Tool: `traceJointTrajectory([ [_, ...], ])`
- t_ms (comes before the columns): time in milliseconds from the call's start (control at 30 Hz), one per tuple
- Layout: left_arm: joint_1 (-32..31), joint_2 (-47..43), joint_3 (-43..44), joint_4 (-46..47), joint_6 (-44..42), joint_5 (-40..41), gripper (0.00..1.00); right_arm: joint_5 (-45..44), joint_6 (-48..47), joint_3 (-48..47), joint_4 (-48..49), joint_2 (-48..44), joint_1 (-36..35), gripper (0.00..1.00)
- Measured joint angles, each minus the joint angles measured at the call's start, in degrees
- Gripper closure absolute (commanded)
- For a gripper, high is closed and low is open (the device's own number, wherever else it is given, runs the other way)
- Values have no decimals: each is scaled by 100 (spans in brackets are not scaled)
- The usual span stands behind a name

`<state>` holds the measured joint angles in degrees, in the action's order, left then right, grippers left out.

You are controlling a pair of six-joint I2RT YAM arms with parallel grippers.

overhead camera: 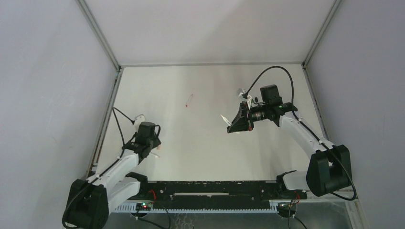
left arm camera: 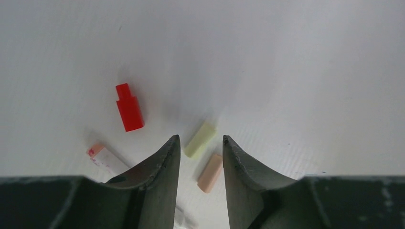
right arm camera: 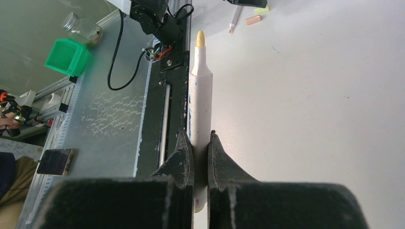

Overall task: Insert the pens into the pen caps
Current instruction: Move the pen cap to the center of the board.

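Note:
My left gripper (left arm camera: pixel 200 138) hangs open just above the table at the near left (overhead camera: pixel 154 149). A yellow-green pen cap (left arm camera: pixel 200 139) lies flat between its fingertips, narrower than the gap, and a peach cap (left arm camera: pixel 210 172) lies just beside it. A red cap (left arm camera: pixel 129 107) and a white pen with a pink tip (left arm camera: pixel 106 159) lie to the left. My right gripper (right arm camera: pixel 198 136) is shut on a white pen (right arm camera: pixel 199 95) with a yellow tip, held in the air right of centre (overhead camera: pixel 237 121). Another pen with a red tip (overhead camera: pixel 189 99) lies mid-table.
White walls close the table on three sides. The black front rail (overhead camera: pixel 210 188) runs between the arm bases. Beyond the rail, off the table, stand a green bin (right arm camera: pixel 67 56) and a glass jar (right arm camera: pixel 81 24). The small white thing behind the right gripper (overhead camera: pixel 241 91) is its own wrist camera and mount.

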<state>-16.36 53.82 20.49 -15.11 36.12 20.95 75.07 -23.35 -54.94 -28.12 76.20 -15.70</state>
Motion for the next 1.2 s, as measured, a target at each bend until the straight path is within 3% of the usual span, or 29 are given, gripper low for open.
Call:
traceJointTrajectory([
  [500,192,706,181,-153,151,-68,63,44,0,0,-2,0,31,100],
  [1200,219,1294,525,11,142,-437,88,96,-210,-186,-284,0,37,100],
])
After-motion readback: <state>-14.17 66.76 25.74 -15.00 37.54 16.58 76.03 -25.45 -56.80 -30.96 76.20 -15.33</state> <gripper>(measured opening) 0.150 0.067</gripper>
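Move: The yellow pen cap lies just off the left hand's fingertips, about 1 cm ahead, 1 cm to the right and 2 cm below. Level with it on the board are the orange cap, about 2 cm nearer the base and 1 cm right of it, and the red cap, some 7 cm left of it and 1 cm farther out; the white pen lies roughly 5 cm behind it and 3 cm left. From the right hand the yellow cap is about 33 cm left, 3 cm ahead and 20 cm below. The left hand first sinks about 2 cm to the yellow cap's level while easing back 1 cm, then stays low and creeps about 2 cm forward and 1.5 cm to the right, the fingers tipping some 8 degrees farther down. As it slides in, the part-open fingers close slowly, then faster, until the two pads pinch the yellow cap from its sides, just in front of the orange cap, with no lift yet. ##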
